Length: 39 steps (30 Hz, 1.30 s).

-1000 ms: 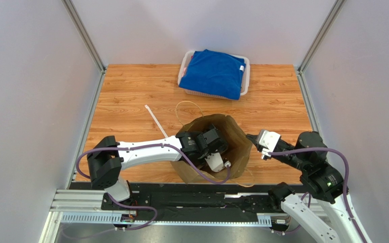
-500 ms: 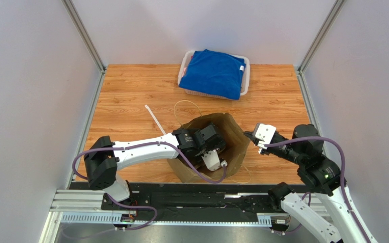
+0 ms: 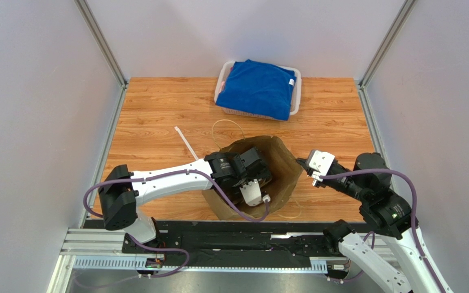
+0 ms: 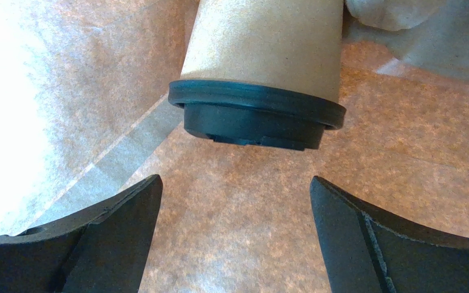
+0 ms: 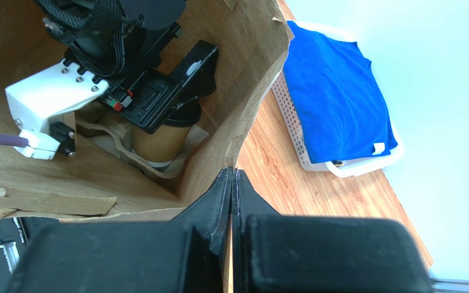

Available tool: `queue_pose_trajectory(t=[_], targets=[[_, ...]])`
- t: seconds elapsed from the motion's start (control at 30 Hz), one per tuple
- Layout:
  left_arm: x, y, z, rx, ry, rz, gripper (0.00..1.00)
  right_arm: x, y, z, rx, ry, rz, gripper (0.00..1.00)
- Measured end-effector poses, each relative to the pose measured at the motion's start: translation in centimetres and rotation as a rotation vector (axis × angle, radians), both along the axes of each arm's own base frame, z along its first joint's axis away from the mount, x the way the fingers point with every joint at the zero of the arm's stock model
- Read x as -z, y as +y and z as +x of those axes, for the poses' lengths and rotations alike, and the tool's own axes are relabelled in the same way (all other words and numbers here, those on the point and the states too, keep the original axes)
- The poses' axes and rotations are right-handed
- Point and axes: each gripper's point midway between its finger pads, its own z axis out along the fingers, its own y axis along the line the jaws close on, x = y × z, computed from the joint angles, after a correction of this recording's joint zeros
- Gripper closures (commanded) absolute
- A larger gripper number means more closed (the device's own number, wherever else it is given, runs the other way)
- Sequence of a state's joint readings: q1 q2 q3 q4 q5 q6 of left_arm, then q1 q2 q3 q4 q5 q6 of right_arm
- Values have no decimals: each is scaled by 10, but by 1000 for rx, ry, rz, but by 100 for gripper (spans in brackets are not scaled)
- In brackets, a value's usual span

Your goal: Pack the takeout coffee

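Note:
The takeout coffee [image 4: 261, 55], a kraft-brown cup with a black lid [image 4: 255, 116], is inside the tall brown paper bag [image 3: 287, 177]. My left gripper [image 4: 236, 180] reaches down into the bag [image 3: 252, 177] and stands open. Its fingertips are just short of the lid, with nothing between them. In the right wrist view the cup [image 5: 160, 143] shows under the left wrist, with a grey pulp carrier [image 5: 117, 152] around its base. My right gripper [image 3: 305, 163] is at the bag's right rim. Its fingers [image 5: 231, 174] are pressed together on the bag's edge [image 5: 243, 104].
A white basket [image 3: 297, 91] holding a folded blue cloth [image 3: 259, 89] sits at the back of the wooden table. A thin white strip [image 3: 187, 144] lies left of the bag. A twine handle loop [image 3: 225, 125] lies behind the bag. Grey walls close in both sides.
My left arm has drawn its wrist slightly left and back inside the bag. My right gripper has stayed at the bag's rim. Both grippers kept their states.

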<state>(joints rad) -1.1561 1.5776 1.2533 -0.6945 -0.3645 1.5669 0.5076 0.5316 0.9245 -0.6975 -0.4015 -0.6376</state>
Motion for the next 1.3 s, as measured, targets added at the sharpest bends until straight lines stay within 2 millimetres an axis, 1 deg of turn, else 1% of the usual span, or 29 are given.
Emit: queue_pose_trajectory(t=[0.1, 0.23, 0.43, 0.63, 0.8, 0.9, 1.1, 1.13, 1.17, 1.3], targets=[[-2, 1, -2, 14, 6, 1, 2, 1, 0, 1, 4, -3, 0, 100], [-10, -2, -4, 30, 2, -28, 3, 1, -1, 1, 7, -6, 1, 100], [-24, -18, 2, 64, -47, -94, 3, 3, -1, 0, 5, -6, -1, 100], [-35, -31, 3, 92, -74, -163, 4, 4, 0, 0, 2, -6, -3, 100], [-39, -41, 0, 112, -65, -207, 5, 4, 0, 1, 2, -8, -2, 100], [-39, -42, -2, 105, -51, -229, 5, 4, 0, 1, 1, -8, -2, 100], [-42, -33, -3, 28, -11, -273, 18, 3, 0, 2, 4, -9, -3, 100], [-42, -31, -2, 7, -3, -280, 24, 3, 0, 2, 5, -10, -3, 100], [-43, -28, -1, -17, 4, -286, 27, 3, 0, 2, 6, -10, -3, 100], [-58, -21, 4, -119, 28, -345, 32, 3, 0, 2, 8, -12, -3, 100]])
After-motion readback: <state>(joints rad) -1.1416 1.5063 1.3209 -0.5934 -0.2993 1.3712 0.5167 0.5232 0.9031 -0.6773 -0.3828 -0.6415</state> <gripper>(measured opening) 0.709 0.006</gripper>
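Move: The lidded coffee stands in its carrier inside the bag, some 4 cm to the right of the open left gripper, level with it fore and aft, its middle about 8 cm lower. The carrier's middle is roughly 4 cm back, 2 cm right and 12 cm down. The bag rim pinched by the right gripper is some 16 cm right, 6 cm back and 14 cm up. From the right gripper, the coffee lies about 6 cm ahead, 12 cm left and 22 cm below. Raise the left gripper nearly 6 cm inside the bag, up and away from the coffee, drifting about 4 cm right on the way and then 2 cm back left. Roll the wrist some 20 degrees so the fingertips swing out to the right, and near the end start drawing the empty fingers together, leaving them partly open. Keep the right gripper still, shut on the bag rim. ##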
